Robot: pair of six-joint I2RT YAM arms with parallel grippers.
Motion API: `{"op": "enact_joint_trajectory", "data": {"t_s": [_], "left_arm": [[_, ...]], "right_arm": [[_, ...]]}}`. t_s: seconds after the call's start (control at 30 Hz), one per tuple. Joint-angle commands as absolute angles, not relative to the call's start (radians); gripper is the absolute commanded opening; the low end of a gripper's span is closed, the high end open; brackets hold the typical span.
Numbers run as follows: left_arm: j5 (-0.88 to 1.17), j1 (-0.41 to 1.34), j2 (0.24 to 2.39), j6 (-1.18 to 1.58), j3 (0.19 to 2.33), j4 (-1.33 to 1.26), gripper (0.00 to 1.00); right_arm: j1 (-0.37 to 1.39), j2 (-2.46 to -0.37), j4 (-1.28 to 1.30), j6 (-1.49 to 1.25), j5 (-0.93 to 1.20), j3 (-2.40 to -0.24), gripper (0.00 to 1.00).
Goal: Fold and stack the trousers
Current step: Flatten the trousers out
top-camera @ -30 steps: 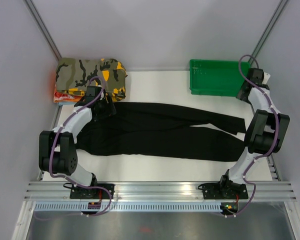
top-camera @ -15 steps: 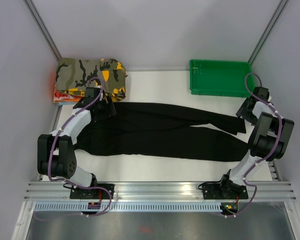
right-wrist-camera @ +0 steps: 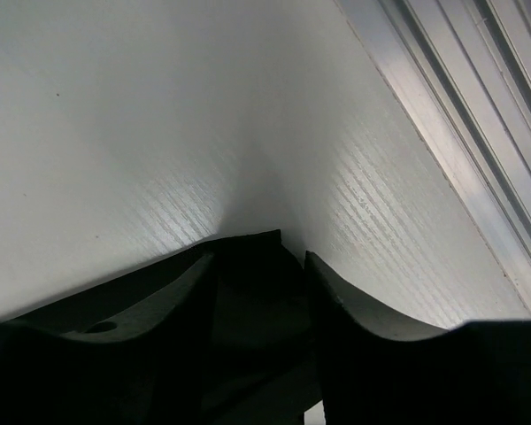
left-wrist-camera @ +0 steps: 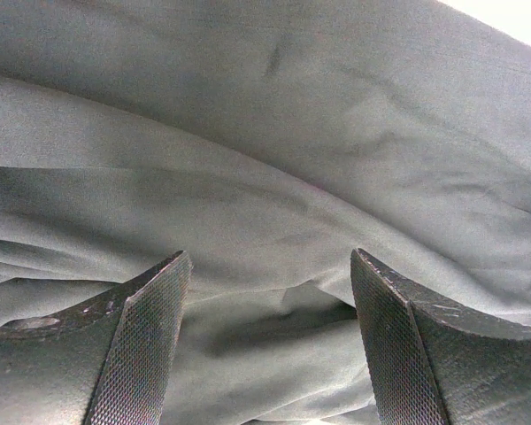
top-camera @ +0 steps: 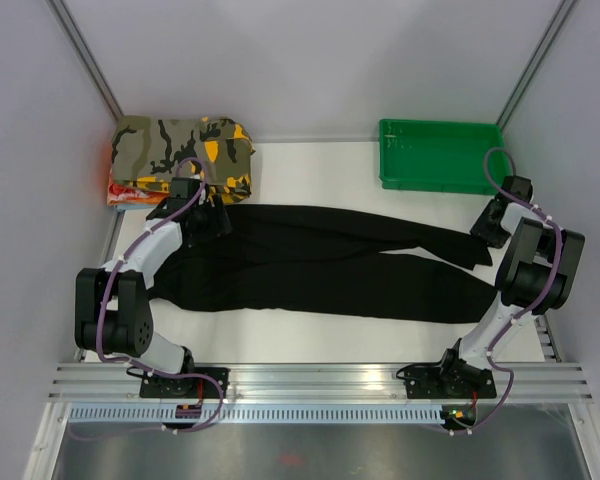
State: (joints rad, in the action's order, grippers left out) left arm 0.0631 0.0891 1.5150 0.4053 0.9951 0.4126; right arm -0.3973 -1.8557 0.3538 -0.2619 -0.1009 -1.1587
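Note:
The black trousers (top-camera: 320, 262) lie flat across the white table, waist at the left, both legs running right. My left gripper (top-camera: 212, 218) is above the waist's far corner. In the left wrist view it (left-wrist-camera: 270, 266) is wide open, with wrinkled fabric (left-wrist-camera: 248, 133) under and between the fingers. My right gripper (top-camera: 483, 238) is at the hem of the far leg. In the right wrist view it (right-wrist-camera: 259, 257) is partly open, and the black hem corner (right-wrist-camera: 257, 310) lies between the two fingers on the table.
A folded camouflage garment (top-camera: 180, 150) sits at the back left on something orange (top-camera: 120, 192), just behind my left gripper. A green tray (top-camera: 385, 150) stands at the back right. A metal rail (right-wrist-camera: 460, 106) edges the table right of the hem.
My right arm has swung down from beside the green tray to the hem of the far leg. My left arm has hardly moved.

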Motion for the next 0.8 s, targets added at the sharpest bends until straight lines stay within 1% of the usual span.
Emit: {"op": "enact_joint_trajectory", "data": {"t_s": [0.0, 0.03, 0.1, 0.13, 0.2, 0.23, 0.4, 0.5, 0.57, 0.67, 0.77], "left_arm": [[0.084, 0.084, 1.483, 0.405, 0.994, 0.379, 0.79], [0.084, 0.084, 1.483, 0.405, 0.994, 0.377, 0.79], [0.084, 0.083, 1.485, 0.405, 0.994, 0.377, 0.79], [0.084, 0.081, 1.486, 0.405, 0.994, 0.376, 0.79], [0.084, 0.080, 1.488, 0.405, 0.994, 0.374, 0.79], [0.084, 0.080, 1.489, 0.405, 0.996, 0.373, 0.79], [0.084, 0.075, 1.483, 0.400, 1.002, 0.377, 0.79], [0.083, 0.071, 1.489, 0.402, 1.014, 0.379, 0.79], [0.083, 0.068, 1.499, 0.405, 1.023, 0.387, 0.79], [0.078, 0.063, 1.511, 0.403, 1.043, 0.394, 0.79], [0.075, 0.049, 1.516, 0.399, 1.058, 0.400, 0.79]], "right_arm": [[-0.399, -1.870, 0.318, -0.259, -0.071, -1.149, 0.46], [-0.399, -1.871, 0.316, -0.258, -0.068, -1.146, 0.42], [-0.399, -1.873, 0.316, -0.253, -0.064, -1.144, 0.39], [-0.399, -1.873, 0.316, -0.247, -0.064, -1.144, 0.30], [-0.399, -1.870, 0.330, -0.244, -0.064, -1.150, 0.14], [-0.399, -1.859, 0.336, -0.245, -0.064, -1.164, 0.01], [-0.399, -1.798, 0.406, -0.250, -0.080, -1.262, 0.00], [-0.399, -1.763, 0.449, -0.255, -0.075, -1.405, 0.00], [-0.399, -1.758, 0.463, -0.262, -0.055, -1.463, 0.00], [-0.399, -1.779, 0.482, -0.268, -0.015, -1.569, 0.01], [-0.399, -1.854, 0.530, -0.255, 0.000, -1.670, 0.01]]}}
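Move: The right hand is right over the far corner of the trousers' farther leg end, about 1 cm below its fingertips. From this hand the nearer leg's end lies some 16 cm back and 5 cm left; the green tray's middle is about 23 cm ahead and 9 cm left. That same corner is roughly 76 cm to the left hand's right, nearly level in reach and about 7 cm below it. The right hand closes on the trouser corner, then lifts it quickly about 15 cm and forward about 9. ##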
